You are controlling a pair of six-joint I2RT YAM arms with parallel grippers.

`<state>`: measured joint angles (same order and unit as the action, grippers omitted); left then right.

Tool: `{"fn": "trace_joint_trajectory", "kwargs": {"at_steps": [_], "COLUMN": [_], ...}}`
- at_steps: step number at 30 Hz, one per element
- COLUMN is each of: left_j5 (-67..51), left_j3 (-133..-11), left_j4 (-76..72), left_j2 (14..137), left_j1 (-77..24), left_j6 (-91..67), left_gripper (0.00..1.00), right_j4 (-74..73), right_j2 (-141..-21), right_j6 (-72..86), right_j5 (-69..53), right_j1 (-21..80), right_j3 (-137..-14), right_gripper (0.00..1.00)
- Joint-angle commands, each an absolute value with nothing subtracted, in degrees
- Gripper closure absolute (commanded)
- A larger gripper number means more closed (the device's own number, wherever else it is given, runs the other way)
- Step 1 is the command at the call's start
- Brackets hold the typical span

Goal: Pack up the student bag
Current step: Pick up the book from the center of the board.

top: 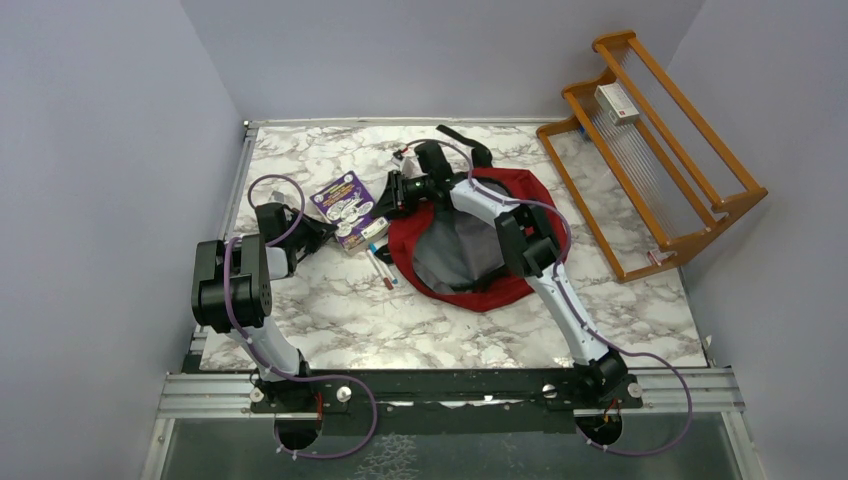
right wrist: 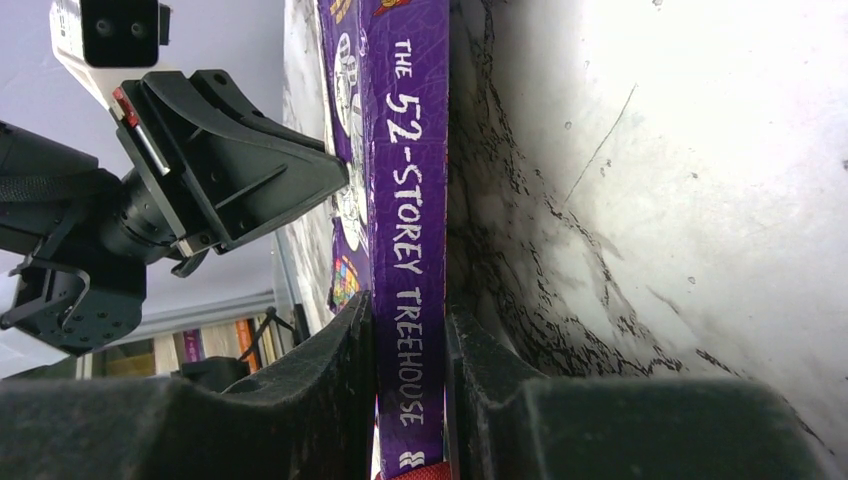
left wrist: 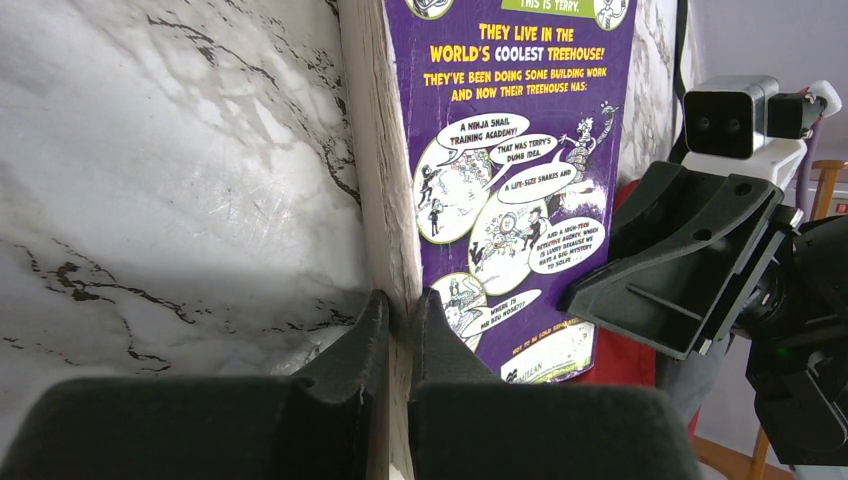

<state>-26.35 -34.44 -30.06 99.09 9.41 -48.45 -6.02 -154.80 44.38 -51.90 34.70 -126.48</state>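
Note:
The student bag lies open at mid-table, red with its grey lining showing. Left of it lies a purple paperback book. My left gripper is at the book's near-left side. In the left wrist view it is shut on the white page edge of the book. My right gripper reaches over the bag to the book's right side. In the right wrist view it is shut across the spine of the book. A strip of red bag shows under the spine.
Two pens lie on the marble table between book and bag. A wooden rack with a small box stands at the back right. The bag's black strap trails toward the back wall.

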Motion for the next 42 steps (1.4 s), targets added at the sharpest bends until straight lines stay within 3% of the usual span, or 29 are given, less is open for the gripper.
{"fn": "trace_joint_trajectory", "kwargs": {"at_steps": [1,4,8,11,13,17,22,29,37,42], "left_j5": [-31.4,-32.0,-30.9,-26.9,-23.5,-19.3,-21.2,-35.1,-40.9,-45.8], "left_j3": [-32.4,-34.2,-39.4,-45.2,-47.9,-51.3,-53.0,-57.8,-68.7,-68.3], "left_j4": [-21.2,-21.1,-16.1,-7.5,-3.2,1.9,1.7,-3.5,-0.5,-2.7], "left_j2": [100.3,98.0,93.3,88.9,85.5,79.0,73.0,73.1,79.4,80.0], "left_j1": [7.9,8.0,8.7,9.1,9.6,10.3,10.3,7.7,-3.6,-10.1], "left_j6": [-47.0,-46.9,-45.0,-40.8,-38.6,-35.0,-30.4,-22.6,-9.8,-7.6], "left_gripper": [1.00,0.98,0.74,0.48,0.37,0.24,0.16,0.06,0.03,0.04], "right_j4": [-3.3,-1.6,1.9,4.5,5.6,6.3,2.1,-8.0,-19.7,-30.1], "right_j2": [-153.4,-151.0,-147.2,-143.7,-141.3,-136.2,-127.4,-107.5,-85.4,-76.4], "right_j6": [42.7,42.1,42.6,43.5,43.5,42.2,34.4,15.7,2.4,-2.1], "right_j5": [-52.2,-50.0,-45.8,-42.2,-40.1,-37.7,-34.8,-26.5,-12.9,-14.1], "right_j1": [38.1,38.0,37.6,36.6,35.8,34.0,32.2,30.0,29.6,29.6], "right_j3": [-127.3,-127.1,-127.5,-126.9,-126.7,-126.6,-121.2,-102.4,-84.7,-79.9], "right_gripper": [0.83,0.92,0.99,1.00,1.00,1.00,1.00,1.00,0.99,0.99]}}
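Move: Between the right hand's fingers is the purple book's spine; the book's middle lies about 6 cm left of that hand and 2 cm ahead, at its height. The open bag's middle is some 23 cm to its right and 7 cm back, nearly level; the markers sit 13 cm back, 2 cm left, slightly lower. From the left hand, whose nearly shut tips touch the page edge, the book's middle is 5 cm ahead and 4 cm right. Keeping its pinch on the spine, the right hand lifts the book about 25 cm, then carries it right and a little back to above the open bag, rolling some 50 degrees so the far end tips up. The left hand comes free of the page edge, opens wide and rises, then swings right after the book, its fingers tilting up and turning clockwise. ##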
